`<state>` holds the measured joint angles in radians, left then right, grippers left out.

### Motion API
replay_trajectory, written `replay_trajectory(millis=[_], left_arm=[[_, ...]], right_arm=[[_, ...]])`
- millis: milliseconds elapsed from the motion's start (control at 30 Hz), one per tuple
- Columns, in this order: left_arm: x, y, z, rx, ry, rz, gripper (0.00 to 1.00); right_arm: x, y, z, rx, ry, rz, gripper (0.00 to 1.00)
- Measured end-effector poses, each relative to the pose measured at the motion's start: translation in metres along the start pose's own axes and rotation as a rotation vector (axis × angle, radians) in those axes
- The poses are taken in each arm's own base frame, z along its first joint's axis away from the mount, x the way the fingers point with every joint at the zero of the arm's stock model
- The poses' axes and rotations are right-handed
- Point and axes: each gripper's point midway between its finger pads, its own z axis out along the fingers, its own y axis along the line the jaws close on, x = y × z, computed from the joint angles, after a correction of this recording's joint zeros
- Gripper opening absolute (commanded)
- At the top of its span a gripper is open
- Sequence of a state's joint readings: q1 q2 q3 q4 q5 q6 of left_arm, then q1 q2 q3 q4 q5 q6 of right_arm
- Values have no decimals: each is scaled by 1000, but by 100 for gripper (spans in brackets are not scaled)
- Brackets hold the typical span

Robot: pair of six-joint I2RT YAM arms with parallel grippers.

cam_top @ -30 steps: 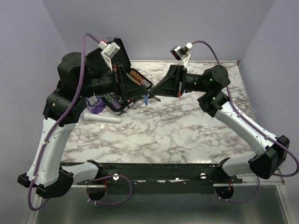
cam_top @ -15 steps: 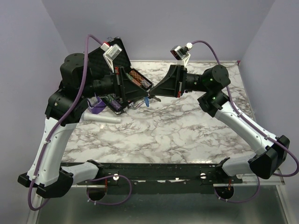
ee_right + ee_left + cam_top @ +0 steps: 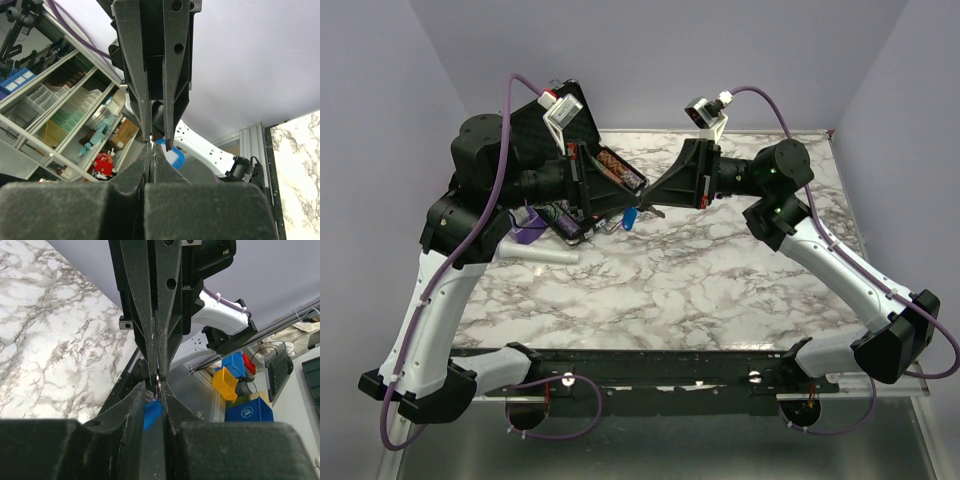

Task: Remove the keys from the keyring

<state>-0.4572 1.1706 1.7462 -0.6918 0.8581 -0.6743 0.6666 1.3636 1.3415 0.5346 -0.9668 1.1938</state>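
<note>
My two grippers meet tip to tip above the back middle of the marble table (image 3: 720, 270). The left gripper (image 3: 628, 203) is nearly shut, its jaws a narrow slit apart, on the keyring; the ring's blue tag (image 3: 630, 218) hangs just under the tips. In the left wrist view the tag (image 3: 151, 413) shows between my fingers (image 3: 134, 407). The right gripper (image 3: 646, 205) is shut tight on a thin silvery sliver (image 3: 151, 141); I cannot tell if it is a key or the ring. The tag (image 3: 173, 156) shows behind it. A key sticks out to the right, just below the gripper tips.
A black case of poker chips (image 3: 616, 166) lies under the left gripper. A purple item (image 3: 527, 233) and a white tube (image 3: 542, 256) lie at the table's left. The right arm (image 3: 840, 270) runs along the right side.
The blue tag has swung a little toward the left and shows more of its face. The left arm has shifted slightly right; the right arm stays still.
</note>
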Motion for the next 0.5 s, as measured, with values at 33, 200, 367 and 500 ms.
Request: replay_trajectory(millis=[33, 200, 367, 500], left_arm=[[0, 0, 0, 2, 0, 1, 24], [1, 0, 1, 9, 5, -1, 8], [2, -1, 1, 14, 7, 0, 0], [2, -1, 1, 13, 7, 0, 0]], right_arm=[[0, 0, 0, 0, 0, 2, 1], [1, -2, 1, -3, 7, 10, 1], [1, -3, 1, -7, 8, 13, 1], [1, -3, 1, -10, 8, 11, 1]])
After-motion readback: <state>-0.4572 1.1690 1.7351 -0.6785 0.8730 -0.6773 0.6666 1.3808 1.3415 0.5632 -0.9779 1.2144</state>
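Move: The keyring's metal ring sits at the meeting fingertips, about 1 cm to the right of the left hand point and about 1 cm to the left of the right one, level with both and neither ahead nor back. From the left hand, the blue tag hangs some 3 cm below and 2 cm back, with no sideways offset; the key sticks out about 4 cm to the right, 1 cm back and 2 cm below. Keep the left gripper where it is, tips against the right gripper's tips, and shut its fingers from about a quarter open to fully closed, pinching the small bit of ring between them. Hold the right gripper still and closed on its side of the keyring, with no turn of either wrist. ##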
